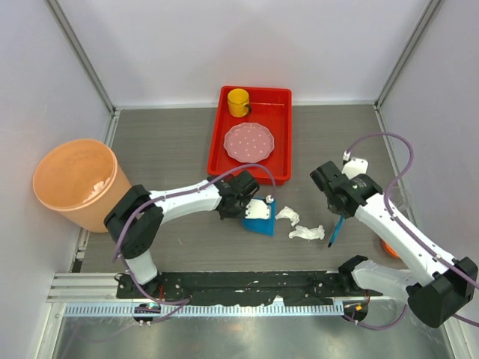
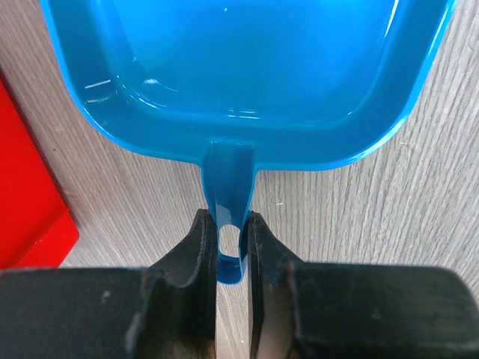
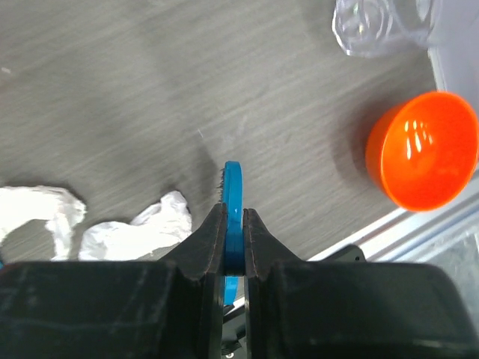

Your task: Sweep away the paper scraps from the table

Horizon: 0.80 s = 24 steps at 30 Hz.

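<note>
On the grey wood-grain table [image 1: 172, 149], two white crumpled paper scraps [image 1: 287, 215] [image 1: 307, 233] lie just right of a blue dustpan [image 1: 262, 221]. My left gripper [image 1: 249, 206] is shut on the dustpan's handle [image 2: 228, 217], with the empty pan [image 2: 247, 67] stretching ahead of the fingers [image 2: 196, 254]. My right gripper [image 1: 340, 212] is shut on a thin blue brush [image 3: 234, 194], whose tip hangs just right of the scraps [image 3: 135, 232] [image 3: 37, 213].
A red tray [image 1: 217, 149] at the back holds a pink dotted plate [image 1: 249, 142] and a yellow cup [image 1: 239, 102]. A large orange bucket [image 1: 78, 183] stands at the left edge. An orange bowl [image 3: 423, 149] and a clear plastic item [image 3: 374, 26] sit by the right rail.
</note>
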Motion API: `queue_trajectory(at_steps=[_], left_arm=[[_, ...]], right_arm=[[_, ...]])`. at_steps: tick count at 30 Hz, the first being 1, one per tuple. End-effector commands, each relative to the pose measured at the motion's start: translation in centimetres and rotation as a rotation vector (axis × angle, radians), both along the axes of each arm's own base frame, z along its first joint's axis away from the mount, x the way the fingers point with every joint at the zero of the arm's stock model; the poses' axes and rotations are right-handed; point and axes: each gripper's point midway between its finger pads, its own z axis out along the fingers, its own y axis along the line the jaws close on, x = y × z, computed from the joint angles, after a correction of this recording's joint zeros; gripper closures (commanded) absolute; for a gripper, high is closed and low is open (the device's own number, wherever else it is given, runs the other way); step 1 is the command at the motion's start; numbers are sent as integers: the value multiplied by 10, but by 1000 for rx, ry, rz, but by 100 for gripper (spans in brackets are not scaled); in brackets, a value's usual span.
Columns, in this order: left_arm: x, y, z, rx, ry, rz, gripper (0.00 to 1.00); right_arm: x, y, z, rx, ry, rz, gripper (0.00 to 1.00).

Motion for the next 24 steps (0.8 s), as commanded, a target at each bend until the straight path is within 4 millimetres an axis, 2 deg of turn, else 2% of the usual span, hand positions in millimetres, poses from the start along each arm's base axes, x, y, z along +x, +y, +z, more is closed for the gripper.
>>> queue_trajectory(at_steps=[1, 3, 4, 6, 9, 10, 15, 16, 22, 24], left_arm=[[7, -11, 5, -3, -8, -58, 100], [6, -15, 4, -10, 3, -67, 100], [6, -15, 1, -4, 11, -66, 100], [2, -19, -1, -20, 40, -75, 100], [3, -22, -5, -17, 53, -71, 100], [3, -24, -6, -20, 59, -60, 100], [-1, -36, -7, -52, 112, -34, 100], [-2, -37, -8, -55, 121, -32, 100], [-19, -38, -15, -78, 208, -4, 100], [-22, -40, -15, -92, 222, 7, 100]], right_arm=[[-8, -7, -32, 4, -10, -145, 99], [-5, 0, -41, 26, -13, -141, 99], [0, 10, -47, 56, -32, -119, 99], [5, 23, -48, 80, -61, -88, 99], [19, 47, -40, 101, -144, -11, 99], [27, 61, -38, 123, -173, 22, 99], [38, 117, -30, 193, -203, 187, 99], [43, 127, -24, 226, -231, 196, 99], [52, 161, 4, 400, -323, 224, 99], [50, 168, 7, 432, -328, 241, 99]])
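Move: Of the two paper scraps, the nearer lies about 8 cm to the left of my right hand, level with it fore and aft; the other is some 15 cm left and 5 cm farther out, both around 15 cm below. The blue dustpan's middle is roughly 24 cm left of that hand and 4 cm ahead. From my left hand, which keeps hold of its handle, the pan lies 11 cm right, the two scraps some 28 and 21 cm right. I drop the brush beside the scraps, my right hand sinking about 5 cm and easing back slightly, then sweep some 14 cm left and a little forward, pushing the scraps towards the dustpan, rising slightly and turning counter-clockwise as I finish. My left hand brings the pan about 3 cm right to meet them, sinking a little and tilting its fingertips back towards me; both grips stay shut. ##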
